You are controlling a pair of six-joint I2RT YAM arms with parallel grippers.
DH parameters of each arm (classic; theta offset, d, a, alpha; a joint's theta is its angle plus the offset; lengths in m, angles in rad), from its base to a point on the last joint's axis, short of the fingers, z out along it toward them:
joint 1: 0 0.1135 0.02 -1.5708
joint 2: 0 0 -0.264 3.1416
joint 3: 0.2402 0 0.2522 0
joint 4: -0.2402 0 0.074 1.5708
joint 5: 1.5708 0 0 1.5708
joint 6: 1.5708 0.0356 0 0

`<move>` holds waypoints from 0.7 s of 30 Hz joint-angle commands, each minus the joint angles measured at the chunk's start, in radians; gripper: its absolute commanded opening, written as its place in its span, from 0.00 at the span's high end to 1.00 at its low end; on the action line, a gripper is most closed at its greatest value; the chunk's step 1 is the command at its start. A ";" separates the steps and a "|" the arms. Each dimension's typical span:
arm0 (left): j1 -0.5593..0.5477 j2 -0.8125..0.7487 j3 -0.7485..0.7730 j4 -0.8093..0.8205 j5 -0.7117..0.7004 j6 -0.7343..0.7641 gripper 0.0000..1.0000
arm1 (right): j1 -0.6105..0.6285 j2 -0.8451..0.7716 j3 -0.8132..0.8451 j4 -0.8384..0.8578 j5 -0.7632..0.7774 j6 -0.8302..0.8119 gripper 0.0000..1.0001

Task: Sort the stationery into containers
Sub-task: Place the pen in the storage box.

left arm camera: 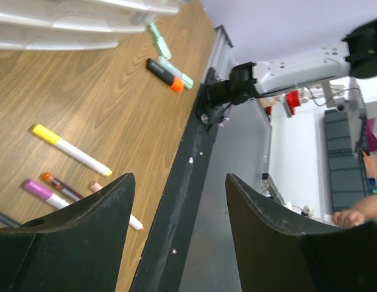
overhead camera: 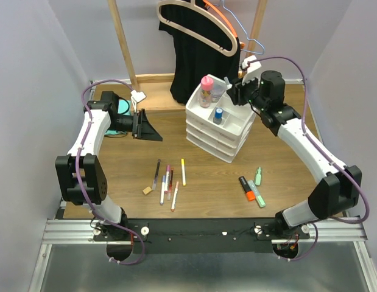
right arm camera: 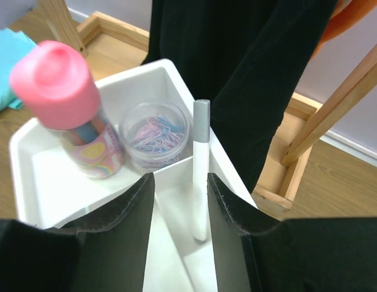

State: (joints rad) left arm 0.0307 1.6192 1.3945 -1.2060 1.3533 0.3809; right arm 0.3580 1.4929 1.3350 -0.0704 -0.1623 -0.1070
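The white three-drawer organiser [overhead camera: 232, 131] stands at the back centre, its top tray holding a pink-capped bottle [overhead camera: 206, 90] and a blue-capped tube [overhead camera: 218, 115]. My right gripper [overhead camera: 238, 92] hovers over the tray's back right corner. In the right wrist view it [right arm camera: 180, 179] is open, and a white pen with a grey cap [right arm camera: 201, 164] stands in a compartment between the fingers, not gripped. Several slim pens [overhead camera: 168, 180] and a tan eraser [overhead camera: 147, 190] lie on the table in front. My left gripper [overhead camera: 143, 125] is open and empty, and shows the same in the left wrist view [left arm camera: 179, 177].
An orange highlighter [overhead camera: 246, 187] and two green ones [overhead camera: 257, 176] lie at the front right. A clear tub of paper clips [right arm camera: 153, 134] sits beside the bottle [right arm camera: 60, 109]. A wooden rack with hangers and black cloth [overhead camera: 194, 55] stands behind. A teal cloth [overhead camera: 123, 107] lies back left.
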 commanded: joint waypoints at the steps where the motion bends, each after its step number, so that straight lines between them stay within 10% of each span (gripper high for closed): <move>1: 0.000 -0.074 -0.072 0.162 -0.195 -0.175 0.30 | -0.005 -0.144 0.035 -0.107 -0.153 -0.009 0.52; 7: -0.028 -0.117 -0.192 0.287 -0.618 -0.296 0.33 | 0.047 -0.212 0.026 -0.362 -0.450 -0.305 0.48; 21: -0.018 -0.193 -0.261 0.312 -0.848 -0.355 0.34 | 0.415 -0.045 0.076 -0.678 -0.358 -1.032 0.53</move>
State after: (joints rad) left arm 0.0063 1.4849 1.1408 -0.9203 0.6289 0.0509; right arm 0.7040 1.3636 1.3914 -0.6243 -0.5076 -0.8032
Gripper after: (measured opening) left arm 0.657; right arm 0.498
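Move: The dark pen, which the left hand seems to be going for, lies on the table about 24 cm below that hand, some 3 cm back and 2 cm to its right; the magenta marker lies 6 cm to the right of the pen, the small block 5 cm left of the pen and 8 cm nearer the base. From the right hand the pen is roughly 21 cm back, 34 cm left and 29 cm down, while the grey marker stands in the storage box about 4 cm ahead and 3 cm left, and the blue-capped bottle some 6 cm back and 7 cm left. The left hand sinks about 12 cm towards the table, easing some 6 cm to the left while its right-pointing fingers tip down to face the pens, and it stays open and clear of them. The empty right hand, already off the grey marker, rises some 7 cm and draws back from it, then swings left and sinks again to end about 18 cm back and 11 cm left by the storage box's front, turning some 50 degrees counter-clockwise and tipping its half-open fingers down towards the pen side. ##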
